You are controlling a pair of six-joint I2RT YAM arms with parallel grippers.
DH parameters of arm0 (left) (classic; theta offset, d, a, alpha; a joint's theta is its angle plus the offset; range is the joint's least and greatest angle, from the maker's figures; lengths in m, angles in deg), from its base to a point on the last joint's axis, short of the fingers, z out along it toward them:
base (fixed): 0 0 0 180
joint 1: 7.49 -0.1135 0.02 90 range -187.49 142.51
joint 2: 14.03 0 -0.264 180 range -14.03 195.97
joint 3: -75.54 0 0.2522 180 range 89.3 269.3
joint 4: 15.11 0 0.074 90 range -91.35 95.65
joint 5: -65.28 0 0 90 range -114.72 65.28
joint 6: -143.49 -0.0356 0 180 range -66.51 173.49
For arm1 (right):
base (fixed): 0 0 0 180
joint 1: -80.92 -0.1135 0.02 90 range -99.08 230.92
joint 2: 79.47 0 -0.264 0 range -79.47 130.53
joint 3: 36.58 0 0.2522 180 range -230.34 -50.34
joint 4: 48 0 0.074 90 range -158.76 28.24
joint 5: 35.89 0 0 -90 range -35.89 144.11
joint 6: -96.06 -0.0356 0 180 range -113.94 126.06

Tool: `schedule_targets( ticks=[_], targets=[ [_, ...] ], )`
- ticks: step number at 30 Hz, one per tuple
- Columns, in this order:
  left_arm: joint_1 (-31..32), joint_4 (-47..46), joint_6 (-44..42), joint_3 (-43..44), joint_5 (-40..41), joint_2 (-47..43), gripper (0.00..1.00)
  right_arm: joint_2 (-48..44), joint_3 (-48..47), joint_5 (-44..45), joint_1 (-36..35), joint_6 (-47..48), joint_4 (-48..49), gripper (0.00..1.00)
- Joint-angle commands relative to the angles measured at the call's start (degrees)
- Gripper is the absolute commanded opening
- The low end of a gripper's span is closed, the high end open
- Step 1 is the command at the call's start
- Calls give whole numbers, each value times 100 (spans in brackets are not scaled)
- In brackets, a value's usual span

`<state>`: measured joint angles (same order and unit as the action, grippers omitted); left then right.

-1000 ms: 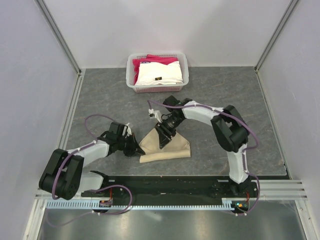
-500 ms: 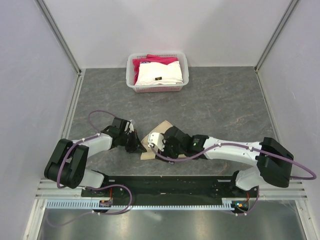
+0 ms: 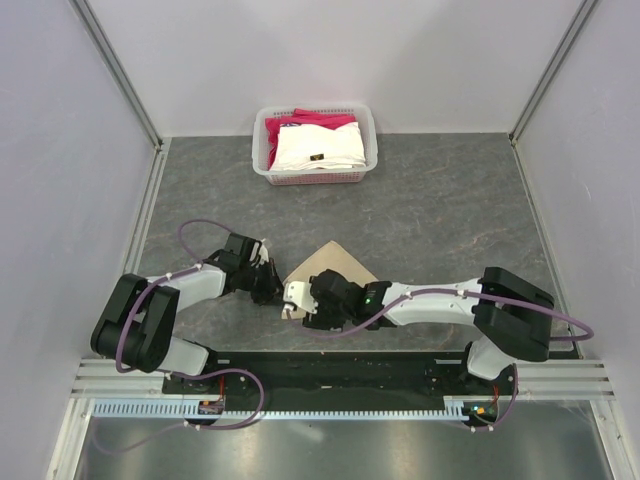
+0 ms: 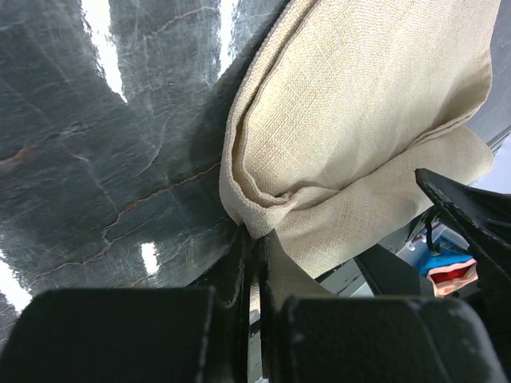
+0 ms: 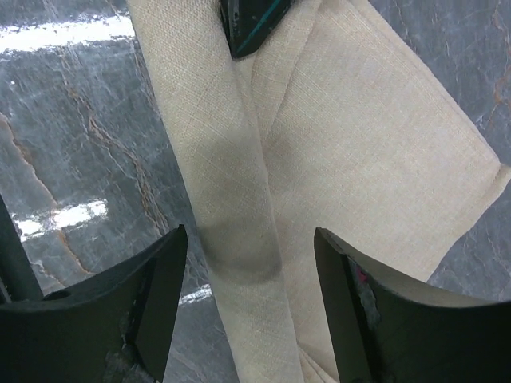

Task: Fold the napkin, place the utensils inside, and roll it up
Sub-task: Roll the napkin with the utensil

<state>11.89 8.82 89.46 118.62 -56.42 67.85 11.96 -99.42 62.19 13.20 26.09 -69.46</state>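
Note:
The tan napkin lies folded on the grey table, its near-left edge rolled into a thick fold. My left gripper is shut on the end of that fold; in the top view it sits at the napkin's left corner. My right gripper stands open astride the rolled fold, touching nothing, low over the napkin's front-left part. A dark pointed tip with a teal streak shows at the fold's far end; whether it is the utensils or my left fingertips I cannot tell.
A white basket stands at the back centre, holding a white folded cloth and a pink-red one. Walls close off the table on three sides. The black base rail runs along the near edge.
My right arm has swung from above the napkin to reach low across the front from the right, its jaws opening wider. The napkin is about as wide as before. My left gripper barely moved, still shut.

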Motion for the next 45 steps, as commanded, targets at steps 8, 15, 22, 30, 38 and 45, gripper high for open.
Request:
schedule_targets(
  ticks=[8,15,22,30,38,45],
  targets=[
    [14,-15,-336,56,147,-67,2,673,-576,-481,172,10,-231,44],
    [5,-24,-169,56,550,-647,14,849,-515,-1473,382,-385,-460,25],
    [-179,257,7,-102,1341,-1605,51,858,-436,-2624,909,-649,-495,22],
    [-197,-102,7,-673,1220,-2712,60,1113,-690,-4198,1665,-895,-574,20],
    [-180,-999,104,-1156,367,-2634,57,1982,-1332,-5746,2360,-1071,-1074,20],
    [-154,-1518,77,-1297,217,-2380,56,2738,-2078,-6502,2764,-1011,-1786,20]
  ],
)
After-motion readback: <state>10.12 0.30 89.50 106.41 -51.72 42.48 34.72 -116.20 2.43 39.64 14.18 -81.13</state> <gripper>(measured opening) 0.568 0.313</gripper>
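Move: The right hand's open fingers straddle the napkin's rolled edge, whose graspable stretch lies about 2 cm below and 1 cm left. From that hand, the roll's left end is some 7 cm left and 2 cm ahead, and the unrolled flap's far corner about 14 cm ahead and 3 cm right. The left fingers are still shut on the left end; the stretch between the right fingers is about 6 cm right of them and 2 cm back. Right hand sinks 2 cm, pinches the roll, swings its fingertips back 55 degrees; left lets go and rises. ##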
